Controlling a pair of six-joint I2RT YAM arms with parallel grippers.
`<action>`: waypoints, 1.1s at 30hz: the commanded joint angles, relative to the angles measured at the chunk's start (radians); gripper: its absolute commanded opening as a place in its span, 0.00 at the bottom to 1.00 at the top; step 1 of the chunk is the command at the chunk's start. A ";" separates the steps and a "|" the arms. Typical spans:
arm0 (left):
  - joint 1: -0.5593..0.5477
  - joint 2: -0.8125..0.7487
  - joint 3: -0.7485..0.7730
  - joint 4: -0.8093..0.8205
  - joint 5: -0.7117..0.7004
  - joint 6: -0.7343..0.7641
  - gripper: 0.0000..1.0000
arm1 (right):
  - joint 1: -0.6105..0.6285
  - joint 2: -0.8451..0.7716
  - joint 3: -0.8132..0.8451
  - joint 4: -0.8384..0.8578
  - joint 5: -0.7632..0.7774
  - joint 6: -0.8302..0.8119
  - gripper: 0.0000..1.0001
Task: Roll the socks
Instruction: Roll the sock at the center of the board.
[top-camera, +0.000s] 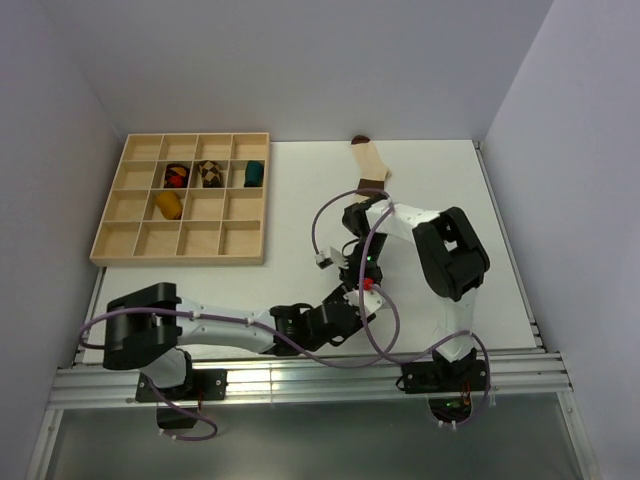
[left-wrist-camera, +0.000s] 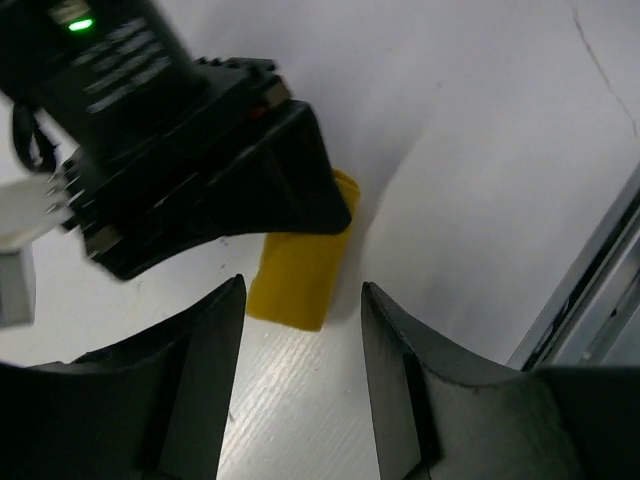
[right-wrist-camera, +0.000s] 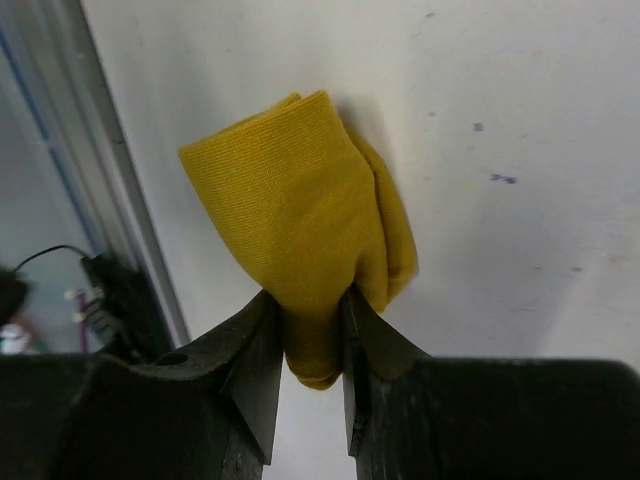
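Note:
My right gripper (right-wrist-camera: 312, 300) is shut on the lower end of a folded bright yellow sock (right-wrist-camera: 300, 210), which bulges above the fingers over the white table. In the left wrist view the same yellow sock (left-wrist-camera: 300, 275) hangs under the black right gripper (left-wrist-camera: 200, 170). My left gripper (left-wrist-camera: 304, 285) stands open just short of it, with only table between its fingers. From above, both grippers meet near the table's front middle (top-camera: 358, 295), and the yellow sock is mostly hidden there. A cream sock (top-camera: 368, 165) with a brown toe lies flat at the back.
A wooden compartment tray (top-camera: 110, 215) sits at the back left. It holds a mustard bundle (top-camera: 167, 205), a red-and-dark bundle (top-camera: 177, 175), a brown-checkered bundle (top-camera: 210, 174) and a teal bundle (top-camera: 254, 173). A metal rail (top-camera: 300, 375) runs along the front edge.

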 joint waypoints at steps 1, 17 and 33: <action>0.010 0.078 0.091 -0.030 0.152 0.155 0.55 | -0.006 0.090 -0.006 -0.060 0.070 -0.008 0.29; 0.134 0.261 0.266 -0.162 0.532 0.172 0.57 | -0.012 0.150 0.055 -0.106 0.077 0.006 0.29; 0.160 0.348 0.286 -0.137 0.515 0.120 0.57 | -0.012 0.193 0.092 -0.139 0.063 0.015 0.28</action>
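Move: The half-rolled mustard sock, pinched in the right fingers, lies about 10 cm below the left hand, some 3 cm ahead and 3 cm to its right. The sock's middle is roughly 2 cm back and 2 cm left of the right fingertips, and 1 cm below them. From the left hand, the striped sock is about 28 cm ahead and 2 cm right, while the tray's middle lies 22 cm ahead and 40 cm left, both some 11 cm down. The left hand sinks about 8 cm towards the rolled sock, easing some 4 to 5 cm right as its wrist turns about 20 degrees clockwise and tips further down, its fingers staying open to bring one on either side of the roll. Meanwhile the right hand keeps its pinch low over the board and draws the sock some 3 cm back, then steadily right by 3 cm in all, its fingertips swinging back and right. ##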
